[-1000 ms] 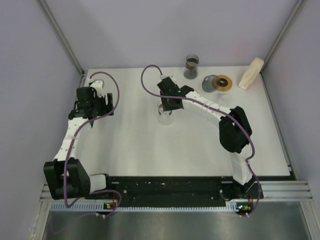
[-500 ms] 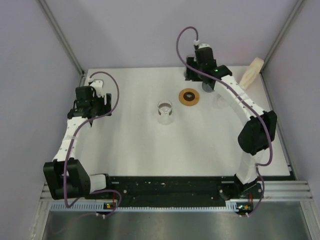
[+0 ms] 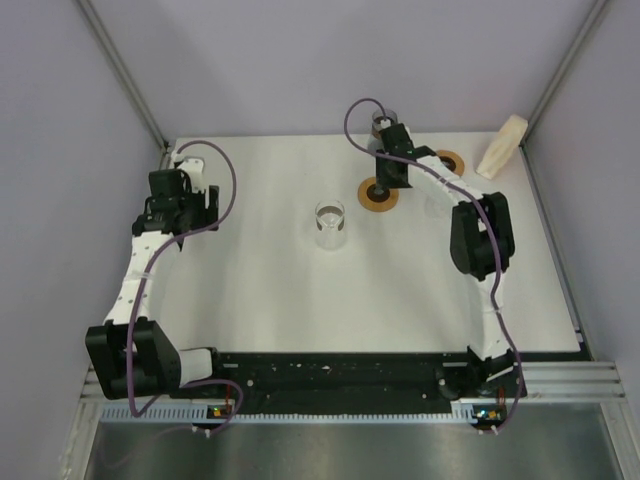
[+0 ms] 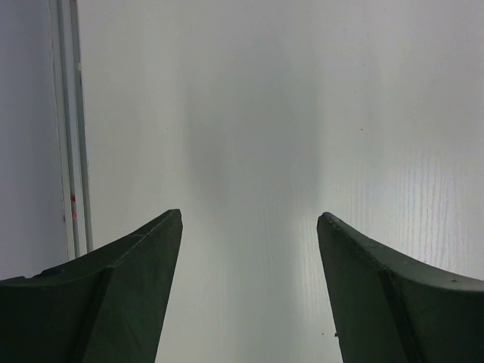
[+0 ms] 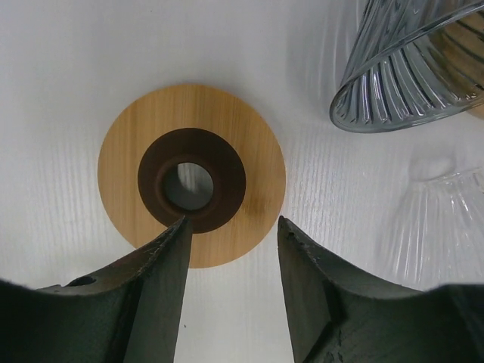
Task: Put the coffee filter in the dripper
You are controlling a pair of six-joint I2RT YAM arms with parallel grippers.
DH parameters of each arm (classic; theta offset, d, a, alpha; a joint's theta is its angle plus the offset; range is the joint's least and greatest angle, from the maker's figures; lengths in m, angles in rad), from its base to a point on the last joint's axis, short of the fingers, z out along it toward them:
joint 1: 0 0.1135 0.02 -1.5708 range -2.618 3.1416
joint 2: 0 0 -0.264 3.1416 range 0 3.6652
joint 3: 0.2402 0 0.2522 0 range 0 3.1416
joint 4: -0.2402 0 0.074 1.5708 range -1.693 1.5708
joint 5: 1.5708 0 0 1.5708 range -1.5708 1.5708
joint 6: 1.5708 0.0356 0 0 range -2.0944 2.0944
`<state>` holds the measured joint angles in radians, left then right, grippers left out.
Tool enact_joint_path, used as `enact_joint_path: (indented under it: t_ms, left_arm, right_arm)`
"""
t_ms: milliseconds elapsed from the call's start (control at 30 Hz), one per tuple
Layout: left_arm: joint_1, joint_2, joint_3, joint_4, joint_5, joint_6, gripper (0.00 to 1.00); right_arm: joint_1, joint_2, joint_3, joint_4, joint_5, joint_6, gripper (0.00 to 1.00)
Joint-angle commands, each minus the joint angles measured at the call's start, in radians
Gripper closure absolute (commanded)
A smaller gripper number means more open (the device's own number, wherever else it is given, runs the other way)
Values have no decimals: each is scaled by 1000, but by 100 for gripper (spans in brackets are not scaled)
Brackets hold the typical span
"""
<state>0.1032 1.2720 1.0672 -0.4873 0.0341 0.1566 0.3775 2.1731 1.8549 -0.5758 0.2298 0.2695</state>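
Observation:
The cream coffee filter [image 3: 503, 145] leans at the back right corner, far from both grippers. A ribbed glass dripper [image 5: 408, 68] lies on its side just right of my right gripper [image 5: 233, 219]; in the top view the right arm hides it. That gripper [image 3: 381, 187] is open and holds nothing. It hovers over the near edge of a wooden ring with a dark centre hole [image 5: 249, 166]. My left gripper [image 4: 249, 215] is open over bare table at the far left [image 3: 190, 205].
A clear glass cup [image 3: 330, 222] stands mid-table, left of the wooden ring [image 3: 378, 200]. A second wooden ring [image 3: 449, 162] and a small jar [image 3: 381, 119] sit at the back. Another clear ribbed glass piece [image 5: 435, 212] lies right of my right fingers.
The right arm swung from the glass cup to the back by the jar, then came forward over the wooden ring, which first shows half a second ago. The left arm stayed put.

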Motion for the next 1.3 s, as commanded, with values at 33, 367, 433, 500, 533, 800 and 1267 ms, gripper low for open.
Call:
enact_joint_path:
  t_ms: [33,367,433,500,533,800,1267]
  left_arm:
    - [4,-8,30,10,-13,8,22]
    - [6,-22,13,23,-25,9,23]
    - [4,-20,10,23,-25,9,23]
    - [4,-20,10,21,-20,9,23]
    - [6,-20,7,21,-20,9,23]
    - [6,-19,17,13,-7,8,23]
    - [6,-25,36,4,67,15,23]
  right_arm:
    - [6,22,56,21,-4,-9,54]
    - [4,125,141,-18,8,-29,57]
    - [1,146,159,-19,0,-30,57]
    - [1,183,193,-24,-6,-33,59]
    - [-2,201,216,-36,-6,-36,60]
    - [-2,232,257,-98,-12,-56,100]
    - [0,81,241,-93,17,-154,100]
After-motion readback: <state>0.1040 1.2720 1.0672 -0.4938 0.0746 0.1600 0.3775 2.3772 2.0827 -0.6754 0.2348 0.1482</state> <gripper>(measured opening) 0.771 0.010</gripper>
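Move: The wooden disc with the dark collar is the right hand's target, its middle about 4 cm ahead, 2 cm to the left and 5 cm below. From this hand, the ribbed glass dripper lies on its side roughly 10 cm ahead and 7 cm right; the carafe stands some 15 cm ahead and 2 cm left, and the clear glass about 7 cm back and 13 cm left. From the idle left hand, the disc is some 18 cm ahead and 40 cm right, about 14 cm lower. Down about 4 cm in two steps and forward about 3 cm between and during them, with a slight drift left, the right hand brings its half-open fingers to the near right part of the dark collar and shuts them, pinching its wall. Keeping that pinch, it eases about 1 cm to the right and slightly back, with a few degrees of wrist roll. ##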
